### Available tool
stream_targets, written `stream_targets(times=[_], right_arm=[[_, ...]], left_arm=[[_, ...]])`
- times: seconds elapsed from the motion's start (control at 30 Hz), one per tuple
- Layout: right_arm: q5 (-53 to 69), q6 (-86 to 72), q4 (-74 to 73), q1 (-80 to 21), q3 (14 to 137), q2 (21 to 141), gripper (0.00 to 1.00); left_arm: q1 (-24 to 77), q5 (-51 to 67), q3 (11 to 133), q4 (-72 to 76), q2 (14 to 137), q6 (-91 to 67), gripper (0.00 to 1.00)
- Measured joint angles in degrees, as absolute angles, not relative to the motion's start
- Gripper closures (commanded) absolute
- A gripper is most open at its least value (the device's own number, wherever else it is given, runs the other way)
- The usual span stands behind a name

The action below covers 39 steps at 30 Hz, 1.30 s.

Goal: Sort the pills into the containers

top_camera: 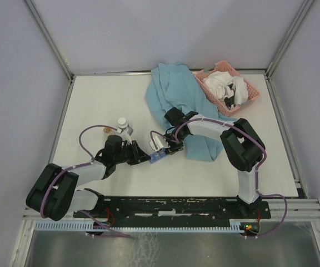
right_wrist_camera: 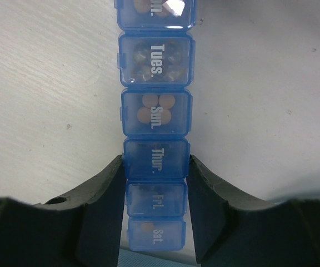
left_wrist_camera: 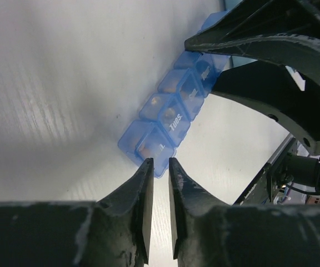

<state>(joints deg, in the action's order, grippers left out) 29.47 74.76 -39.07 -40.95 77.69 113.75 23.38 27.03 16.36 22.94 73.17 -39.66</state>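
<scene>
The containers [right_wrist_camera: 155, 72] are one blue strip of lidded day compartments [top_camera: 156, 157] lying on the white table, seen between both arms. My right gripper [right_wrist_camera: 155, 164] is shut on the strip, its fingers [right_wrist_camera: 107, 189] pressing the sides of the "Thur." and "Fri." compartments. Tan pills [right_wrist_camera: 155, 108] show through the "Sun." lid, one shows in "Sat." [right_wrist_camera: 147, 226], and more show dimly in "Tues.". My left gripper [left_wrist_camera: 161, 162] is shut to a narrow slit, its tips touching the edge of the strip's end compartment [left_wrist_camera: 146, 142], where a pill [left_wrist_camera: 143, 149] shows.
A white pill bottle [top_camera: 123, 123] stands left of the arms' working spot. A light blue cloth [top_camera: 176, 105] lies behind the right gripper, running up to a pink mesh basket [top_camera: 228, 87] of white rags at the back right.
</scene>
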Motion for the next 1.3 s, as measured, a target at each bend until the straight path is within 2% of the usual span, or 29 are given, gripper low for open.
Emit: stream_targets(times=[0.1, 0.27, 0.57, 0.73, 0.8, 1.13, 1.3], right_arm=[[29.4, 74.7, -39.1, -41.0, 77.7, 113.8, 0.53], [29.3, 74.6, -39.1, -41.0, 77.8, 113.8, 0.53], [29.2, 74.2, -39.5, -41.1, 78.3, 114.2, 0.53], [29.2, 74.1, -39.5, -41.1, 78.5, 114.3, 0.53], [29.2, 74.1, -39.5, -41.1, 78.5, 114.3, 0.53], [28.9, 73.5, -39.7, -41.2, 78.8, 114.5, 0.53], [28.3, 73.3, -39.8, -41.3, 79.0, 114.6, 0.52]], left_arm=[[23.8, 26.6, 17.0, 21.6, 74.3, -39.7, 0.84], [24.2, 26.0, 18.2, 19.9, 74.4, -39.7, 0.84], [24.5, 25.6, 19.7, 15.9, 66.6, -39.7, 0.87], [24.5, 25.6, 21.1, 14.5, 65.9, -39.7, 0.94], [24.5, 25.6, 21.5, 14.1, 66.4, -39.7, 0.97], [24.6, 27.2, 21.6, 17.3, 78.9, -39.9, 0.97], [24.9, 27.3, 21.7, 18.8, 79.4, -39.9, 0.97]])
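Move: The Mon lid, at the near left end of the blue pill organizer, is about 2 cm to the left gripper's right, 1 cm ahead and 2 cm below. The Tues compartment is the next one, some 4 cm right and 2 cm ahead of the left gripper; the white bottle is roughly 14 cm ahead and 11 cm left of it. From the right gripper, closed on the Thur compartment, Mon is about 7 cm left and 4 cm back, nearly level. Lift the left gripper about 4 cm off the end of the organizer while shutting its part-open fingers, then drive the closed tips down some 5 cm onto the Mon lid, ending about 1 cm farther right and pressing there. Keep the right gripper still, pinching the organizer at Thur to steady it. ##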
